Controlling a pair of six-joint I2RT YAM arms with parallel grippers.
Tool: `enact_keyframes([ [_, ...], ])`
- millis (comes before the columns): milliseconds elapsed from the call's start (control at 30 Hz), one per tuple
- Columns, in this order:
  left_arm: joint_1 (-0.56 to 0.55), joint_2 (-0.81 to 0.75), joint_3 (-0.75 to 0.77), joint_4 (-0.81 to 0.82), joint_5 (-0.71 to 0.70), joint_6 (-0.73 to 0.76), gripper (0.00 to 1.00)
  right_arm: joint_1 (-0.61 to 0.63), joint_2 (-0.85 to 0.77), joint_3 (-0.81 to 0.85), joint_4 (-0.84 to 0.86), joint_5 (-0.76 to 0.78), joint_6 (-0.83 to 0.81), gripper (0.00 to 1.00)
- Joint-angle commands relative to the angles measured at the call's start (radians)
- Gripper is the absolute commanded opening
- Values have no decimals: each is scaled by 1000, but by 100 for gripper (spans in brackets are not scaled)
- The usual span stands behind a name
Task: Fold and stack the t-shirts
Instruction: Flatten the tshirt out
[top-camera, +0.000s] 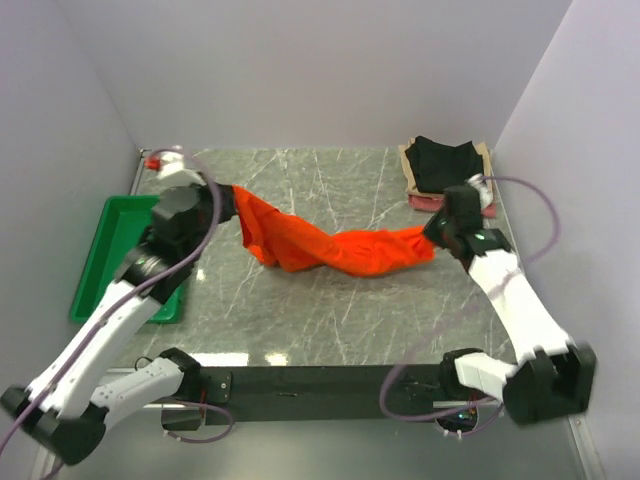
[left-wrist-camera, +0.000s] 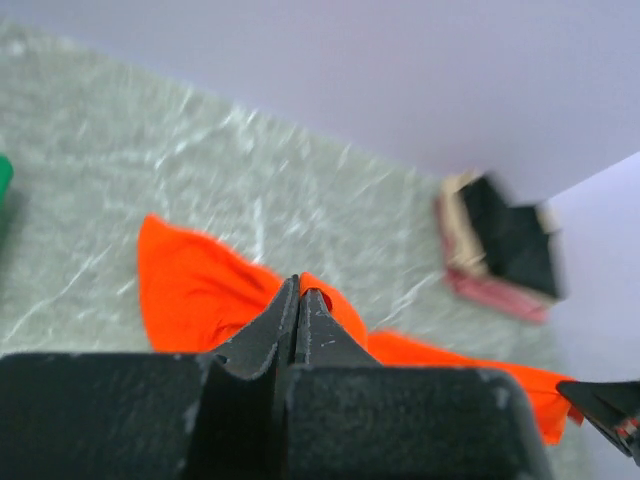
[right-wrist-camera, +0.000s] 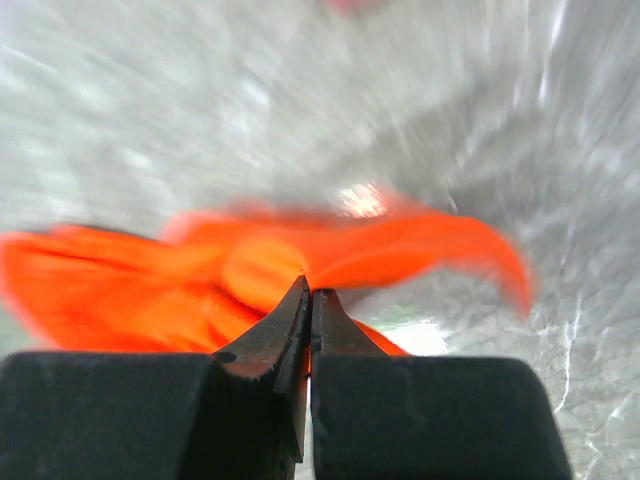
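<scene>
A large bright orange t-shirt (top-camera: 330, 245) hangs stretched between my two grippers above the marble table (top-camera: 300, 300), sagging in the middle. My left gripper (top-camera: 228, 200) is shut on its left end; in the left wrist view the fingers (left-wrist-camera: 300, 292) pinch orange cloth (left-wrist-camera: 195, 290). My right gripper (top-camera: 438, 232) is shut on its right end; in the right wrist view (right-wrist-camera: 308, 290) the blurred orange cloth (right-wrist-camera: 150, 280) spreads beyond the tips. A stack of folded black, beige and pink t-shirts (top-camera: 445, 170) lies at the back right corner, also in the left wrist view (left-wrist-camera: 500, 245).
A green plastic tray (top-camera: 110, 250) sits at the table's left edge, partly under my left arm. White walls close in the table at the back and both sides. A black base bar (top-camera: 320, 385) runs along the near edge.
</scene>
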Motion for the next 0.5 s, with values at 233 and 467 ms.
enact_keyframes([
  [233,-6,-317,334,-55,-33,23,1,5,-458,422,-292,139,-57,0],
  [467,-6,-337,574,-97,101,36,1,5,-509,764,-387,70,-103,0],
])
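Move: Both hands already pinch the orange t-shirt, which droops between them in a twisted strip. Its middle is about 17 cm to the right of the left hand, 2 cm nearer the base and some 24 cm below; from the right hand it is roughly 20 cm left, 2 cm back and 7 cm down. The green bin lies about 30 cm left of the left hand, 3 cm back and 30 cm lower; the folded stack is some 21 cm ahead of the right hand, 12 cm right and 12 cm below. Keeping their pinch on the t-shirt's two ends, both hands sweep up fast and draw back towards the bases, the left about 28 cm up and 20 cm back, the right rising more, from lower down, and drawing back a bit less. Meanwhile they spread apart, the left going off to its left out over the green bin's side and the right slightly right, both wrists tipping the fingers upward by 40 to 50 degrees and the left also rolling its left side down. ##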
